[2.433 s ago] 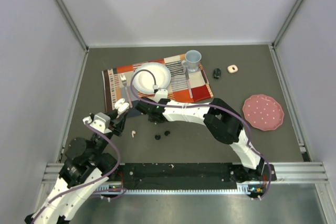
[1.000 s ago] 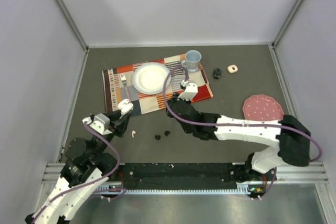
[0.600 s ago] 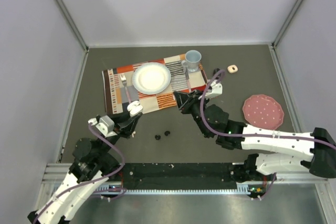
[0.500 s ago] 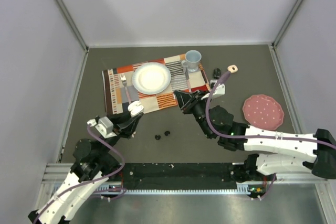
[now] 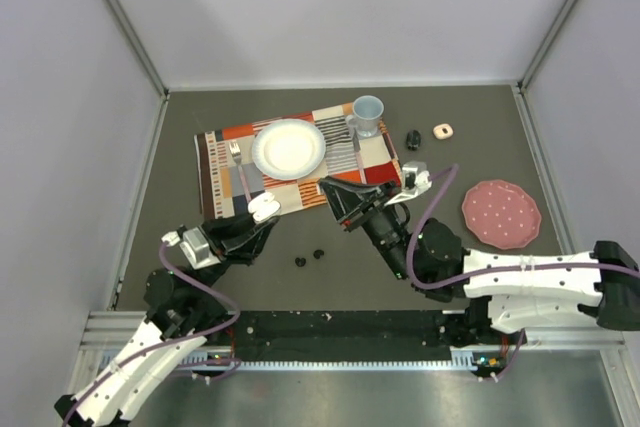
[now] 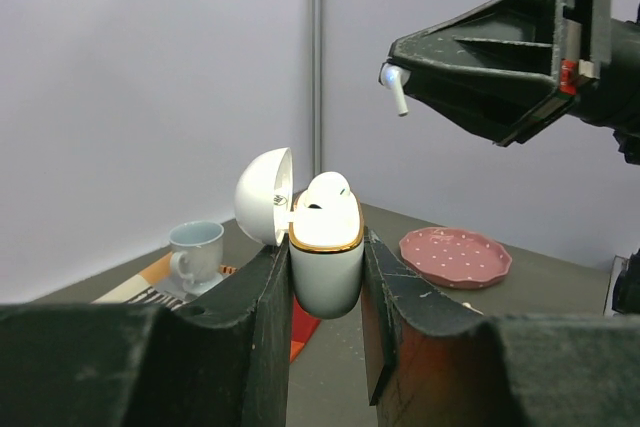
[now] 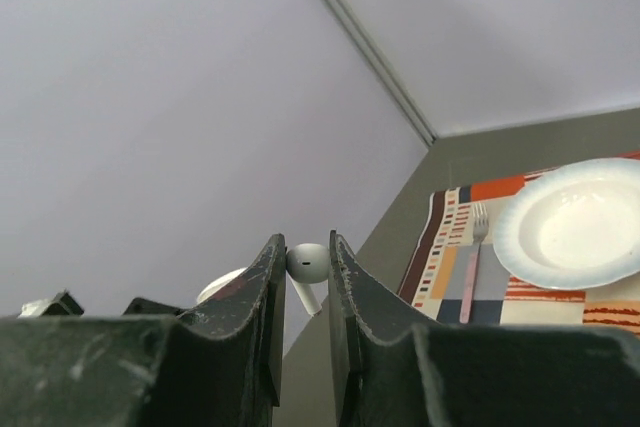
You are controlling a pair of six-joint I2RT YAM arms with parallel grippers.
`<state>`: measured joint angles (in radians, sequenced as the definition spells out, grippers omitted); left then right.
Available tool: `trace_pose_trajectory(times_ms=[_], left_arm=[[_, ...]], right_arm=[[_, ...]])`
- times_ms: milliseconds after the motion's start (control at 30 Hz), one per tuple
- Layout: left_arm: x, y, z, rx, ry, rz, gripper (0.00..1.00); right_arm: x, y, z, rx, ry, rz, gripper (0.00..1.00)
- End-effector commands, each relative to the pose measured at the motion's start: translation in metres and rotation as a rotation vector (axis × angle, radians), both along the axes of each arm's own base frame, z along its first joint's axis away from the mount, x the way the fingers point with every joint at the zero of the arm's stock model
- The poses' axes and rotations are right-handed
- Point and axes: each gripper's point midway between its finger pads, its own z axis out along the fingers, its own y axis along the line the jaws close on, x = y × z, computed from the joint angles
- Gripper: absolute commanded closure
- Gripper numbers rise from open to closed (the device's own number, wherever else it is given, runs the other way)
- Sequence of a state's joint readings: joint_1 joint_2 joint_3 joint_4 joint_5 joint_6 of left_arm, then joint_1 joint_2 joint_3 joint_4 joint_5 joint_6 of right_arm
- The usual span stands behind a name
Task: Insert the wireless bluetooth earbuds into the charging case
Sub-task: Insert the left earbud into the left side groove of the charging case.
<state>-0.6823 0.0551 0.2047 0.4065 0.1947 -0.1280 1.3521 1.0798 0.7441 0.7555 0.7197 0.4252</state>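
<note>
My left gripper (image 6: pixel 326 259) is shut on a white charging case (image 6: pixel 326 272) with a gold rim, held upright above the table. Its lid (image 6: pixel 264 196) is hinged open to the left and one white earbud (image 6: pixel 327 192) sits in it. My right gripper (image 7: pixel 305 247) is shut on a white stemmed earbud (image 7: pixel 307 263), stem down. In the left wrist view that earbud (image 6: pixel 396 84) hangs above and to the right of the case, apart from it. From above, the case (image 5: pixel 265 207) is left of the right gripper (image 5: pixel 328 187). Two black earbuds (image 5: pixel 300 261) (image 5: pixel 318 253) lie on the table.
A patterned placemat (image 5: pixel 225 152) carries a white plate (image 5: pixel 289 148), a fork (image 5: pixel 238 162) and a pale blue cup (image 5: pixel 367 114). A small black item (image 5: pixel 412 138) and a pinkish one (image 5: pixel 442 131) lie at the back right. A pink dotted plate (image 5: pixel 500 214) sits at the right.
The right arm has swung round so its gripper, still holding the white earbud, now points left at the case. The left gripper has moved the open case up and to the right.
</note>
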Motion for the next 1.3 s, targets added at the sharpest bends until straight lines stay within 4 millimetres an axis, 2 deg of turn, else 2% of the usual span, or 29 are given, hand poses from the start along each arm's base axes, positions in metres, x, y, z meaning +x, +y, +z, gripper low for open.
trace_pose_trajectory(times_ms=[0,200,567,967,1267], left_arm=[[-0.006,0.002,0.017,-0.050,-0.054,-0.016,1.00],[-0.001,-0.001,0.011,-0.038,-0.036,-0.011,1.00],[0.002,-0.004,0.007,-0.025,-0.017,-0.016,1.00],[-0.001,-0.007,0.011,-0.034,-0.024,-0.039,1.00],[-0.002,-0.006,0.012,-0.039,-0.029,-0.040,1.00]], right_arm=[[-0.022,0.011,0.034,0.045,-0.113,0.039,1.00],[-0.041,0.035,0.042,0.027,-0.160,0.099,1.00],[-0.055,0.063,0.048,-0.019,-0.241,0.110,1.00],[-0.055,0.095,0.037,-0.079,-0.248,0.126,1.00],[-0.056,0.106,0.030,-0.095,-0.235,0.140,1.00]])
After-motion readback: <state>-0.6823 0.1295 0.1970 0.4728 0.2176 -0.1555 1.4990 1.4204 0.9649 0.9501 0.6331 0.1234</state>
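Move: The open charging case lies about 11 cm to the right hand's left, 4 cm back towards the base and some 3 cm lower; it sits in the left fingertips, about 1 cm ahead, 1 cm right and 1 cm above that hand's point. From the right hand, the plate is some 25 cm ahead and 7 cm left, and the black earbuds are level with it and 3 cm left, all roughly 33 cm below. The left earbud, still pinched in the right fingers with its stem hanging down, is carried to the robot's left, about 10 cm, towards the open charging case, drawing back some 5 cm mostly early on and easing to a stop. The right wrist turns the fingers some 15 degrees farther left and slightly up. The left hand keeps its grip and edges the case about 1 cm right to meet it. ##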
